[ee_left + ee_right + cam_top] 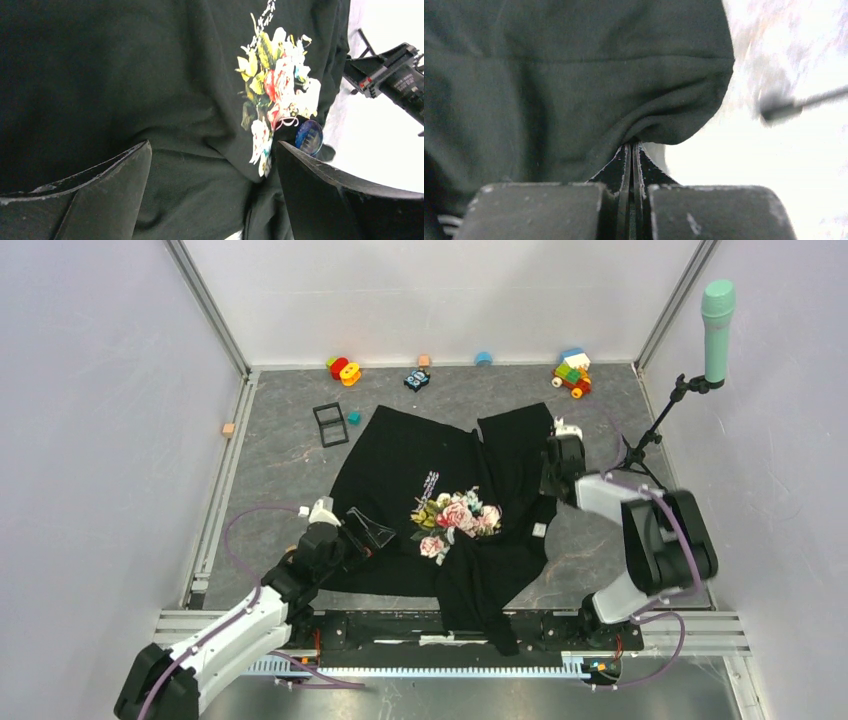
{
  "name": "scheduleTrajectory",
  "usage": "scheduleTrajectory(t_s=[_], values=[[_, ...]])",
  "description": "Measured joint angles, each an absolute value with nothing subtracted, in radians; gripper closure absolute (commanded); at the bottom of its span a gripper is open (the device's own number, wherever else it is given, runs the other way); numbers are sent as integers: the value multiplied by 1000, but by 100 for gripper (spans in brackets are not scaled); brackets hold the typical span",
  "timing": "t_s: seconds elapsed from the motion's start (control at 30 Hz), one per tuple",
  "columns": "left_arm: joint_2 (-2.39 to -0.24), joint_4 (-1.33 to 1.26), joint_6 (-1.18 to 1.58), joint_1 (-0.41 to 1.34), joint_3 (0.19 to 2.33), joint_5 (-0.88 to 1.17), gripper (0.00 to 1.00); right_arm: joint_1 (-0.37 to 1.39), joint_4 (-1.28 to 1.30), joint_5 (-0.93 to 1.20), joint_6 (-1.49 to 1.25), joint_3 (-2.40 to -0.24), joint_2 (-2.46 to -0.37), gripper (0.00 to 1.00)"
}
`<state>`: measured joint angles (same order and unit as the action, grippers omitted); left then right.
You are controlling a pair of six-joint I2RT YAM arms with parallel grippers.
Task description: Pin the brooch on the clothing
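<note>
The clothing [440, 500], a black T-shirt with a rose print [457, 515], lies crumpled across the middle of the table. My left gripper [365, 530] hovers open over its lower left part; in the left wrist view [214, 145] black cloth and the lower end of the rose print lie between the wide-apart fingers. The brooch [309, 137], a small blue disc, rests just past the rose print by the shirt's edge, close to the right finger [320, 190]. My right gripper [552, 478] is at the shirt's right side, shut [631, 147], with a fold of the black cloth [574, 90] bunched at its tips.
A black square frame [330, 424] and a teal cube [354, 418] lie beyond the shirt's upper left. Toys [572, 372] line the back wall. A microphone stand [660, 430] with a green microphone [717, 325] stands at the right. An orange cube [229, 429] sits at the left edge.
</note>
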<state>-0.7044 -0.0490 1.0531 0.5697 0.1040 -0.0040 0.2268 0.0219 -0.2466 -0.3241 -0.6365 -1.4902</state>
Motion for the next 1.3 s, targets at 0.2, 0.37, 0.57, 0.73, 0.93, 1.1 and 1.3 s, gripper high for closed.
scheduleTrajectory(t_s=[0.2,0.37,0.57,0.73,0.93,1.1,1.3], values=[[-501,96,1130,559,60,-77,0,142,18,-245,-265,-978,-1805,100],[-397,187,1180,556,54,-120,0,121,44,-244,-233,-1230,-1998,100],[-381,256,1190,551,79,-172,0,98,122,-231,-217,-1455,-2135,100],[-399,328,1183,551,113,-193,0,70,226,-196,-200,-1555,-2173,73],[-567,343,1078,551,218,-157,0,38,306,-139,-134,-1591,-2141,40],[-790,307,947,551,385,-91,0,34,337,-97,-94,-1463,-1924,32],[-1067,226,796,516,586,-10,0,28,321,-58,-80,-1134,-1522,31]])
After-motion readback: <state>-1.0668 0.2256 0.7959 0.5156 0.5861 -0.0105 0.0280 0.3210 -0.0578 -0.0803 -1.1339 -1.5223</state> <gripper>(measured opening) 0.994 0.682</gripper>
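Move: The right hand holds the clothing's right edge, with the bare table it is taken to about 20 cm ahead and 3 cm right, roughly level in height. The toy truck stands some 25 cm ahead and 10 cm right; the white tag lies about 9 cm back and 2 cm left. From the open left hand the flower print is roughly 2 cm ahead, 17 cm right and 4 cm lower, the brooch about level ahead, 19 cm right and as low. Forward and fast, the right hand drags the pinched edge of the clothing about 20 cm low over the table towards the toy truck, drifting a little right, then opens, lets go, and backs away upward some 13 cm. The left hand, staying wide open, sways about 5 cm left and back, then lifts and goes forward about 6 cm. ##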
